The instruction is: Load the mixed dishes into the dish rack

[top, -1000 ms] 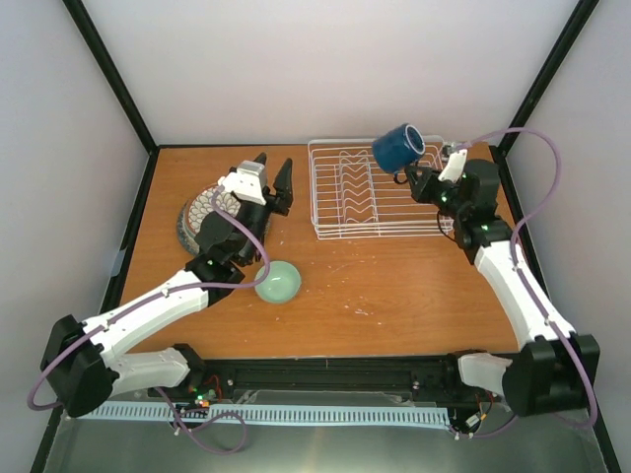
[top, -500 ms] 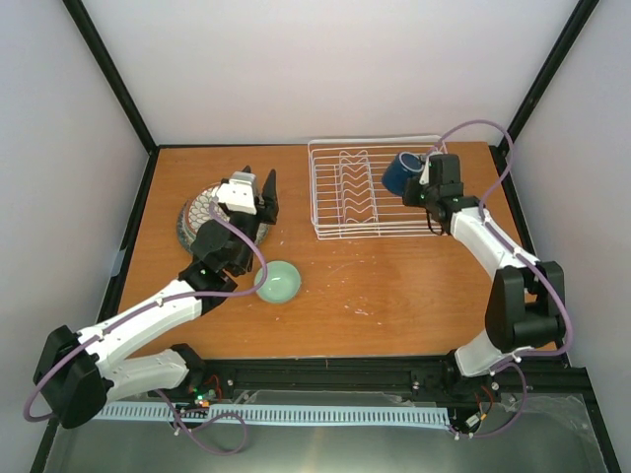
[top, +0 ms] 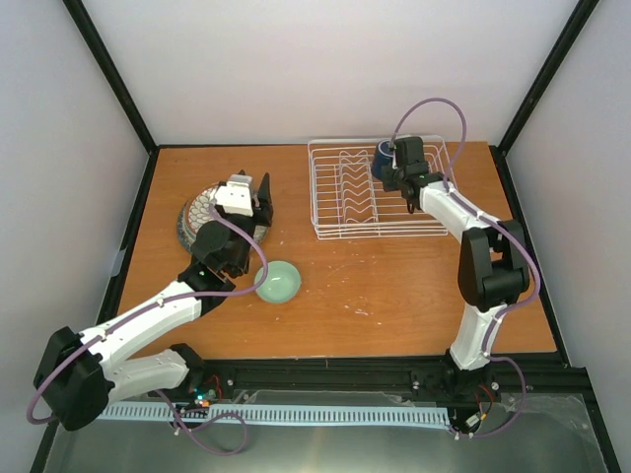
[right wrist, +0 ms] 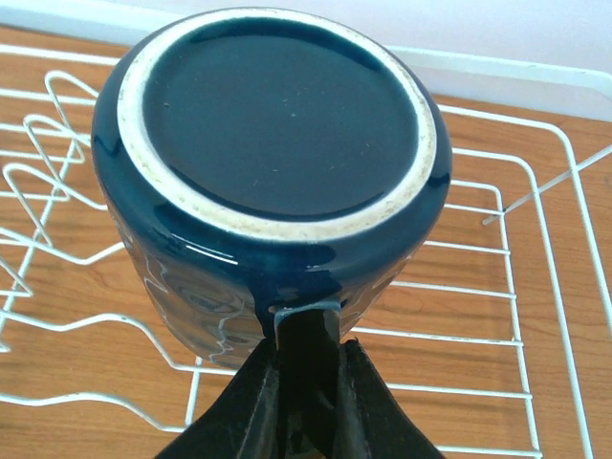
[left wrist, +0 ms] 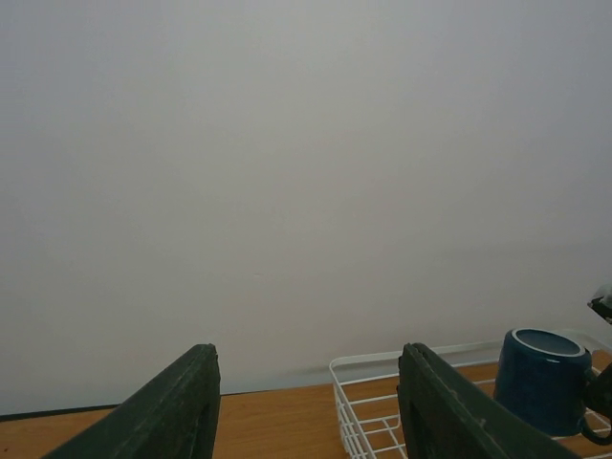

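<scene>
The dark blue mug [right wrist: 273, 124] hangs mouth-down, base toward the right wrist camera. My right gripper [right wrist: 308, 378] is shut on its handle. In the top view the mug [top: 383, 157] is low over the back middle of the white wire dish rack [top: 335, 229]; I cannot tell if they touch. My left gripper [top: 261, 193] stands open and empty above the right edge of the plate stack [top: 194, 212], whose top plate is petal-patterned. The left wrist view shows its fingers [left wrist: 177, 411] spread, with the rack [left wrist: 368, 406] and mug [left wrist: 540, 378] beyond. A pale green bowl [top: 279, 283] lies near the left forearm.
The rack's upright plate dividers [top: 357, 192] hold nothing. Black frame posts [top: 113, 84] and pale walls close in the wooden table [top: 394, 296] on three sides. The right arm's purple cable [top: 430, 106] loops above the rack.
The right arm has swung left and lowered the mug from above the rack's right end down into its back part. The left gripper has dropped back slightly over the plates, its jaws a little narrower.
</scene>
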Robot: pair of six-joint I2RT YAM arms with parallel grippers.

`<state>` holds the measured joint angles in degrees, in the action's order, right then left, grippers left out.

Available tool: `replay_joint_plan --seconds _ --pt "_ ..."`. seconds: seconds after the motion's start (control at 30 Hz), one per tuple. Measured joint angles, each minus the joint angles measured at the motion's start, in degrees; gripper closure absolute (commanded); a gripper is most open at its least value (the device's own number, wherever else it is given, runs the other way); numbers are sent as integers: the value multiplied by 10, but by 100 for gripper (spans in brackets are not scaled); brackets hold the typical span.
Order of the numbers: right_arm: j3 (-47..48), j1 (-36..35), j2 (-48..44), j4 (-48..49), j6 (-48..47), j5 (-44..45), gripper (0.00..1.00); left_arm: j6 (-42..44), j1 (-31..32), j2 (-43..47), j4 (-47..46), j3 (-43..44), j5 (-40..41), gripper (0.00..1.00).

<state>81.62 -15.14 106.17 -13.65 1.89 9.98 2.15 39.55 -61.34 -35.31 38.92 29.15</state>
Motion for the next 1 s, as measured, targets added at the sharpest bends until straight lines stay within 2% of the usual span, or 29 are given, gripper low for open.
replay_joint_plan --seconds 0.57,1.0 --pt "101 -7 104 -34 -42 57 97 0 -11 12 2 -16 3 49" --pt "106 -6 141 -46 -38 55 97 -1 -12 34 5 -27 11 49"
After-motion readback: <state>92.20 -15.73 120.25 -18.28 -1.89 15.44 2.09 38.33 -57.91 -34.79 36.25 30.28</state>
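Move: The right gripper already holds the upside-down mug by its handle, the mug's middle about 5 cm ahead of the fingers. Its spot on the dish rack's rods lies some 8 cm ahead and 9 cm below the right hand. The wavy tines stand roughly 9 cm left and 2 cm ahead, the back rim about 16 cm ahead, 1 cm left. From the left hand, the spot is roughly 20 cm ahead, 29 cm right and 26 cm below. Lower the right gripper about 6 cm into the rack, easing it some 3 cm forward towards the back rim first, so the mug comes down to the right of the wavy tines. Roll the hand nearly 10 degrees left side down and tip it slightly further nose-down on the way. Keep the fingers shut on the handle and hold still once it is down. ##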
